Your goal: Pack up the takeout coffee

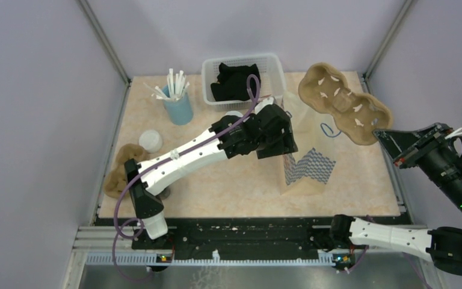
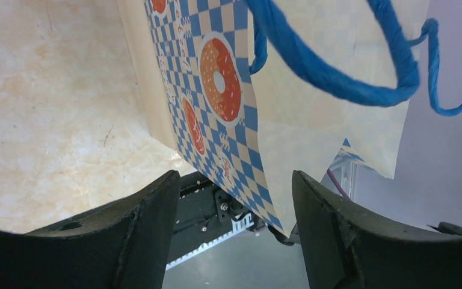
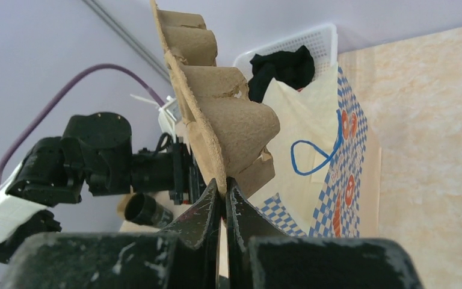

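Note:
My right gripper [image 1: 382, 135] is shut on the rim of a brown moulded-pulp carrier [image 1: 343, 108] and holds it tilted in the air above the table's right back. In the right wrist view the carrier [image 3: 216, 114] stands edge-up from the closed jaws of the right gripper [image 3: 224, 182]. A paper bag [image 1: 308, 165] with a blue check and doughnut print stands open at mid-table. My left gripper [image 1: 278, 139] is open at the bag's left side; the bag's wall [image 2: 228, 102] hangs between its fingers [image 2: 150, 211]. No pale cup with a dark lid shows.
A second brown carrier [image 1: 117, 174] lies at the left, partly under the left arm. A small white cup [image 1: 150, 140] stands near it. A blue cup of white sticks [image 1: 178, 105] and a white basket [image 1: 274, 63] with black cloth stand at the back. A black cup [image 3: 144, 211] lies by the second carrier.

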{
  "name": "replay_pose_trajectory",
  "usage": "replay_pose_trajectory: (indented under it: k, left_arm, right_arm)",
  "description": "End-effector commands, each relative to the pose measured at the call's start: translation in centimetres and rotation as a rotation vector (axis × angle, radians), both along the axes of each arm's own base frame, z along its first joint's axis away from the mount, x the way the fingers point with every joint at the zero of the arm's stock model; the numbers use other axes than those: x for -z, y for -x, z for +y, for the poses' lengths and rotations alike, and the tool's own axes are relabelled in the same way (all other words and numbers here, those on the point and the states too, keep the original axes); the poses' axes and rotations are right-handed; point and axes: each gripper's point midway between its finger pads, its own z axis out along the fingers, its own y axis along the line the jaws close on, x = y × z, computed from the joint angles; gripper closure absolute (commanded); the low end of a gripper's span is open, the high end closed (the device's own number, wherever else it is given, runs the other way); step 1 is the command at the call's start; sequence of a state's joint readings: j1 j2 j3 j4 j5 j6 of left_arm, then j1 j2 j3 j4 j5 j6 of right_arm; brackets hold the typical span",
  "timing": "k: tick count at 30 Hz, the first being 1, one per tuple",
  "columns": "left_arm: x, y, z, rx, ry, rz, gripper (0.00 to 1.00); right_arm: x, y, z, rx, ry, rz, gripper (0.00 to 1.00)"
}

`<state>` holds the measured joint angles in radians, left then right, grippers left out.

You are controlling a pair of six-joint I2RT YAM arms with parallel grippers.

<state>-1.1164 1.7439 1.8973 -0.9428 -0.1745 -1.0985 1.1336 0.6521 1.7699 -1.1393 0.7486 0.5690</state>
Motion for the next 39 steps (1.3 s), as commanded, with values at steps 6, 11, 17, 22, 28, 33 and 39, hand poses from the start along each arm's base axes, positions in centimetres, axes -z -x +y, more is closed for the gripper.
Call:
replay_pose_trajectory:
  k: [6,11,17,22,28,33,39]
  left_arm:
    - [-0.4,-1.8,-0.7,-0.025,-0.001,-0.076,0.47]
    - [0.2,-1.5,-0.5,0.052,-0.04,-0.081,0.7]
    - [-1.5,-1.8,1.7,0.177,-0.117,-0.191,0.89]
    - [-3.0,-1.0,5.7,0.305,-0.195,-0.281,0.97]
    - [-3.1,-0.5,11.0,0.383,-0.318,-0.331,1.0]
    - [-2.7,-0.5,12.7,0.461,-0.384,-0.381,1.0]
    - [-2.5,-1.2,14.0,0.487,-0.458,-0.452,1.0]
  right_arm:
    - [1.7,0.7,1.1,-0.076,0.107,0.035,1.0]
    - [1.5,0.8,1.1,-0.11,0.213,-0.003,1.0]
    - [3.3,0.7,2.8,-0.199,0.46,0.032,1.0]
    - [4.7,1.1,4.2,-0.283,0.56,0.053,1.0]
    - [5.4,1.9,6.4,-0.392,0.568,0.075,1.0]
    - [6.0,2.3,9.3,-0.482,0.59,0.135,1.0]
    - [7.8,0.8,10.9,-0.449,0.687,0.209,1.0]
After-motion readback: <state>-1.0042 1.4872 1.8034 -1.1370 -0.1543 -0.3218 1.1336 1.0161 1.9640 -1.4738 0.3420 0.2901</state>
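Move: The paper bag's middle is about 8 cm ahead of the left hand, 11 cm to its right and 13 cm below, with the open fingers already at its near-left rim. From the right hand, which holds the cardboard cup carrier, the bag is roughly 17 cm ahead, 9 cm to the left and 33 cm down. The nearer lidded coffee stands some 20 cm ahead of the left hand, 4 cm left, 24 cm below. The left fingers dip slightly and close on the bag's near-left rim, pinching the paper, then drag the bag about 13 cm left, rising a little and turning clockwise. The right hand keeps hold of the carrier and swings it left over the bag's mouth, about 10 cm left and 6 cm down, its left side rolling down some 35 degrees as it turns counter-clockwise. ##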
